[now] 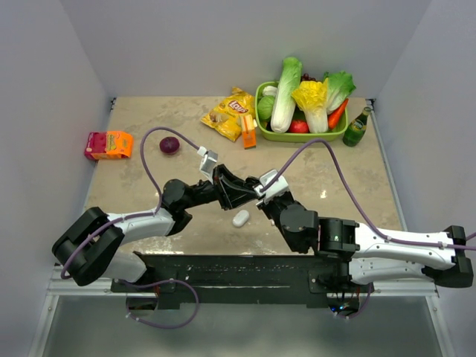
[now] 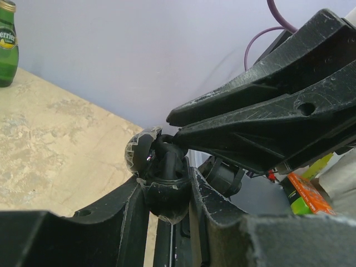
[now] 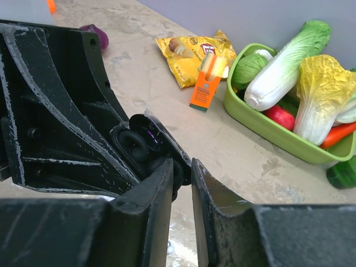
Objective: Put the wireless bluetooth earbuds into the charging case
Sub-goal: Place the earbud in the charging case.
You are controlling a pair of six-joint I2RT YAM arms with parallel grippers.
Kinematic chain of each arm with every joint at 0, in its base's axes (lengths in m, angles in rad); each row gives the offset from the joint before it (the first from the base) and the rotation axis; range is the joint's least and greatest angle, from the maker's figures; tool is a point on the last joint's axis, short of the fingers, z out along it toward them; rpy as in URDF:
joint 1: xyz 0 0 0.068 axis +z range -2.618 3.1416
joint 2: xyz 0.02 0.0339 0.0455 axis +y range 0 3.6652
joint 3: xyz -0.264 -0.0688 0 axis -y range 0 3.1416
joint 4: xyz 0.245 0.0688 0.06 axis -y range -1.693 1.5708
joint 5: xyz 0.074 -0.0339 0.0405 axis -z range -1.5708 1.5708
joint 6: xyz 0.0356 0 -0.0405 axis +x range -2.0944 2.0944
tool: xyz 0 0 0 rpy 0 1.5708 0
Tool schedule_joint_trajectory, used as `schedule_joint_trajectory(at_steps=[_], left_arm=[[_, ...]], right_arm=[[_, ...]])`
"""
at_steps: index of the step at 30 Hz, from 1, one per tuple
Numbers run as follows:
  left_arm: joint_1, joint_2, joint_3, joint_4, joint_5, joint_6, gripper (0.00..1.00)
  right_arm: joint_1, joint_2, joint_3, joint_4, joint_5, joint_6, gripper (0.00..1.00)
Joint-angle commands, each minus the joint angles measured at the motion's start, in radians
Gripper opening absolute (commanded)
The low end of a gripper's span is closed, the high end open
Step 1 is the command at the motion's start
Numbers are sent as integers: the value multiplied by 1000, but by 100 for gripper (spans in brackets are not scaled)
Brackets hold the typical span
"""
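My left gripper [image 1: 239, 190] is shut on a small black charging case [image 2: 162, 192] held above the table with its lid [image 2: 138, 153] flipped open. A dark, glossy earbud [image 3: 132, 146] sits in the case's well. My right gripper [image 1: 260, 192] meets it tip to tip. Its jaws stand a narrow gap apart with nothing between them, and the left fingertip [image 3: 167, 172] touches the case's rim. In the left wrist view the right gripper's fingers [image 2: 267, 111] loom just over the open case. A white pill-shaped case [image 1: 240, 218] lies on the table below both grippers.
At the back right stands a green basket [image 1: 301, 136] of toy vegetables, with a green bottle [image 1: 357, 128] beside it. A yellow chip bag [image 1: 230, 111] and an orange box [image 1: 248, 132] lie at the back centre. Left are a purple onion [image 1: 169, 145] and a pink-orange packet [image 1: 108, 145].
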Motion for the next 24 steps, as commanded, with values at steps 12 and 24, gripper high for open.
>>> schedule_joint_trajectory(at_steps=[12, 24], left_arm=[[-1, -30, 20, 637, -25, -3, 0], [-1, -13, -3, 639, -14, 4, 0]], right_arm=[[6, -96, -14, -7, -27, 74, 49], [-12, -233, 23, -30, 2, 201, 64]])
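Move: Barely 2 cm to the right hand's left and about 2 cm below its point is the black charging case, lid open, an earbud in it; the left fingers hold it, its middle about 2 cm to that hand's right and 1 cm up. Far below the right hand, some 22 cm down, the white case lies about 5 cm to the left and 2 cm ahead, and the white earbuds about 8 cm to the right, roughly level with it. Spreading its already part-open fingers much wider, the right hand first stays almost in place at the earbud, then draws off up and to its right, about 4 cm each way with a slight pull back, rolling some 15 degrees so its left side rises. The left hand keeps its grip, holding the black case steady. ##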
